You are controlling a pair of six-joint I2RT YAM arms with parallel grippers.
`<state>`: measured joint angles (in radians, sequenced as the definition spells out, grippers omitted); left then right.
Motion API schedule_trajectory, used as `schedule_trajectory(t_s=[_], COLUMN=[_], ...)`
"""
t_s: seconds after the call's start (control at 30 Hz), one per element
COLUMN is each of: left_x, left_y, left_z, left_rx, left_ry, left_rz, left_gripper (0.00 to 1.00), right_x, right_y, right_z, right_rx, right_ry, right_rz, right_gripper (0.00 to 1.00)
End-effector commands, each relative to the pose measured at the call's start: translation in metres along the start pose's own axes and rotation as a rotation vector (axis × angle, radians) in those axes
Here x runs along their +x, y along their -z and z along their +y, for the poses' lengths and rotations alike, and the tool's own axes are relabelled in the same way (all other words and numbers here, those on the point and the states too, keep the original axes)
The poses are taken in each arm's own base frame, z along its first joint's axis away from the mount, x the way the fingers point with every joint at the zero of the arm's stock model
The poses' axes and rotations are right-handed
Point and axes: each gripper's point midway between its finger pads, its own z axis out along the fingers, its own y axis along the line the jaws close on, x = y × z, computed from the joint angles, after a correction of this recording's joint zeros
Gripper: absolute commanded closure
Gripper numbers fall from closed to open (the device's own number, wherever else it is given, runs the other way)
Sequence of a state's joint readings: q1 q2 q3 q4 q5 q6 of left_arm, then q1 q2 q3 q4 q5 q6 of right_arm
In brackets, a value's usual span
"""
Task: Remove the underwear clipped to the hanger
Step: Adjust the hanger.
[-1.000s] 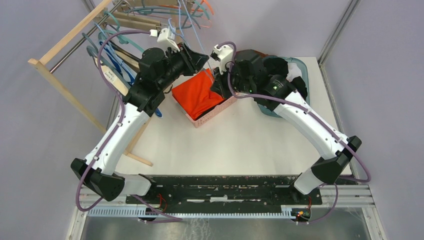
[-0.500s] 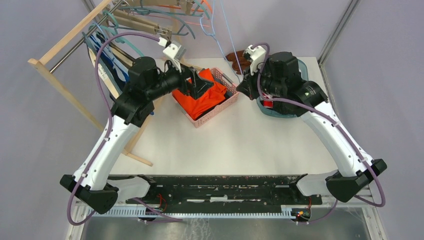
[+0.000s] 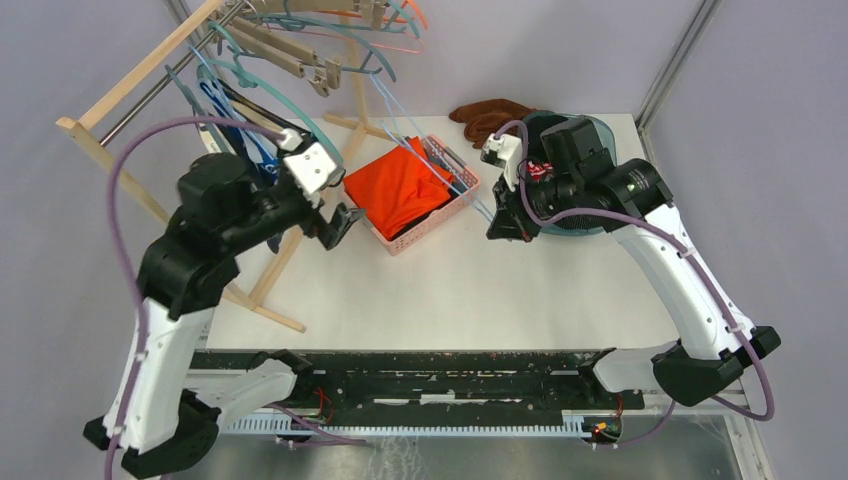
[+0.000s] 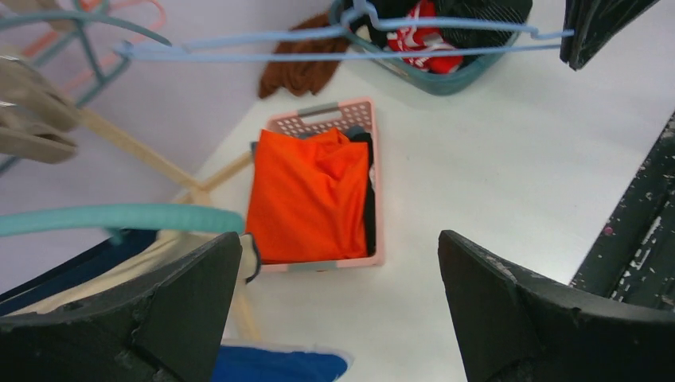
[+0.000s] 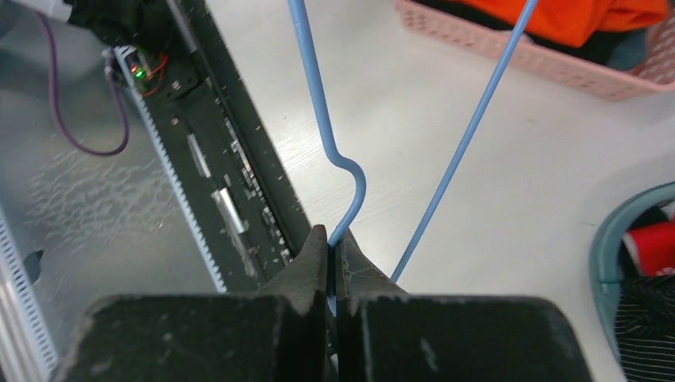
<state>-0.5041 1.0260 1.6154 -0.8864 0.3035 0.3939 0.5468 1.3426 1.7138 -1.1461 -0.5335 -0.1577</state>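
My right gripper is shut on the wire of a light blue hanger, which slants from the rack down to it; no underwear shows on this hanger. My left gripper is open and empty, left of the pink basket. Under it hang royal blue underwear with a white edge, with navy and beige fabric beneath a teal hanger. A dark strip of fabric lies in the basket beside the orange garment.
A wooden rack with several hangers stands at the left. A teal basin of clothes sits behind the right arm. Beside the basin, a brown cloth lies at the table's far edge. The arms' black base rail runs along the near edge.
The left gripper opened over the basket, then pulled back left toward the rack. The right gripper, still shut on the blue hanger, moved nearer and lower.
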Motion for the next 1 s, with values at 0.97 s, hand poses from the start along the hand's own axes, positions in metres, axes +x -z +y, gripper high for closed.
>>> schedule_trajectory(t_s=[0.97], left_x=[-0.096], left_y=[0.193], left_z=[0.093], left_rx=[-0.786], left_ry=[-0.056], left_rz=[-0.347], left_gripper=[0.00], right_x=[-0.087], right_y=[-0.075], right_z=[0.045], right_rx=[-0.476], right_ry=[-0.081], right_rz=[0.045], right_gripper=[0.99])
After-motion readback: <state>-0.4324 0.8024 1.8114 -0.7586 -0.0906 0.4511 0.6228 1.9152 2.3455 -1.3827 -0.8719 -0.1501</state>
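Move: The middle of the light-blue hanger lies about 11 cm ahead of the left hand, 13 right and 3 below; a hanging teal hanger is 12 ahead and 6 left, about level. The right hand grips the blue hanger's end; the rack rail lies roughly 35 cm to its left, 15 ahead, 20 above, and the pink basket 10 ahead, 15 left, 38 below. Open left hand swings up and left some 20 cm; right, still pinching the hanger, shifts left about 10. ##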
